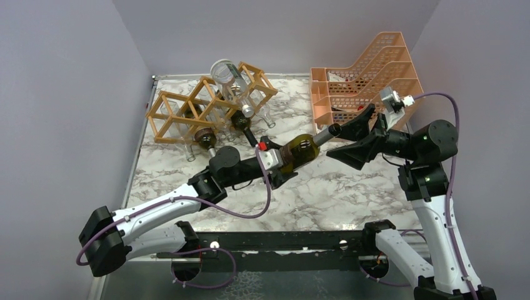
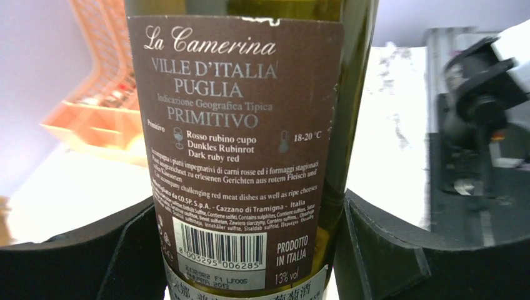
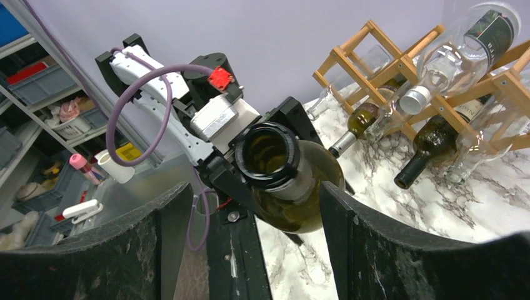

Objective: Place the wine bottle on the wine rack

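Note:
The wine bottle, dark green glass with a brown label, hangs tilted over the middle of the marble table, neck pointing up and right. My left gripper is shut on its body; in the left wrist view both fingers press the sides of the bottle at the left gripper. My right gripper stands open around the neck end. The open bottle mouth lies between the right gripper fingers with gaps on both sides. The wooden wine rack sits at the back left.
The wine rack holds several bottles, necks pointing toward the table's middle; a clear bottle lies tilted on top. A peach-orange mesh organiser stands at the back right, behind my right arm. Grey walls close in left, back and right.

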You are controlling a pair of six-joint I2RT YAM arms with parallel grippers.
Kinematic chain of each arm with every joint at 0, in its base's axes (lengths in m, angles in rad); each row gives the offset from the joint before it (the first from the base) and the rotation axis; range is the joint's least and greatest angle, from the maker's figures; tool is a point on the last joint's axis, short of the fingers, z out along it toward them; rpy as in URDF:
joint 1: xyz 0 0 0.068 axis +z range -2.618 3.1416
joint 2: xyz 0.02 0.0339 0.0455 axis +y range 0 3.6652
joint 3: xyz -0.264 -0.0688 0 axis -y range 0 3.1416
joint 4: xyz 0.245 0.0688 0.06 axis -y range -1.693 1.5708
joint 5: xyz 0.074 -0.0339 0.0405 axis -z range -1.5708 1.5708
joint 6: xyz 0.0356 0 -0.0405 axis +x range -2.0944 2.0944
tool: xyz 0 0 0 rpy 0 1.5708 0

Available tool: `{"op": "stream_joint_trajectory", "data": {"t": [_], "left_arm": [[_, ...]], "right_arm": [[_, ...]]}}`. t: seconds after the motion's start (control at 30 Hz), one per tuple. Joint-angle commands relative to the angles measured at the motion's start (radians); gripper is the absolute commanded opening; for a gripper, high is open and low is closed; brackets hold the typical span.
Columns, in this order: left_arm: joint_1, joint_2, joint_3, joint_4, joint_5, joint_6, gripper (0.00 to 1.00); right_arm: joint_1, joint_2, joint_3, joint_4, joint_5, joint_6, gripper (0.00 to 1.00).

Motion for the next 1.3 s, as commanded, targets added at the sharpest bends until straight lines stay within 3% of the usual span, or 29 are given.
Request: {"op": "stream_joint_trajectory", "data": {"t": [0.0, 0.3, 0.6, 0.83, 1.27], "left_arm": [[0.0, -0.02, 0.114, 0.097, -0.119, 0.32, 0.0], [0.0, -0.005, 0.16, 0.088, -0.253, 0.679, 0.0], [0.0, 0.042, 0.236, 0.072, -0.331, 0.973, 0.0], [0.0, 0.062, 0.255, 0.049, -0.364, 1.201, 0.0], [0.0, 0.111, 0.265, 0.043, -0.442, 1.591, 0.0]], "right_arm": [[0.001, -0.006, 0.043, -0.032, 0.037, -0.001, 0.76], [0.001, -0.084, 0.09, -0.111, 0.055, -0.042, 0.73], [0.005, -0.111, 0.165, -0.329, 0.059, -0.254, 0.76], [0.01, -0.086, 0.236, -0.468, 0.22, -0.39, 0.77], [0.033, -0.001, 0.226, -0.596, 0.389, -0.478, 0.79]]}}
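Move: The rack's right end, where the held wine bottle is headed, lies about 26 cm ahead of the left gripper, 10 cm to its left and 14 cm lower. The clear bottle on top of the rack is some 8 cm left of that end and higher; a dark bottle in the rack lies roughly 18 cm ahead of the left gripper, 16 cm left and 20 cm below. From the right gripper, the wine bottle's neck is about 4 cm to the left, level in depth and height. Keep the left gripper shut on the wine bottle's body and roll it some 80 degrees, so that the neck swings back and the base comes round towards the rack; meanwhile carry it about 10 cm forward and 9 cm up, slightly left, sinking a little at the end. Hold the right gripper open, drawing back and up about 4 cm, then forward and down again while turning clockwise. ##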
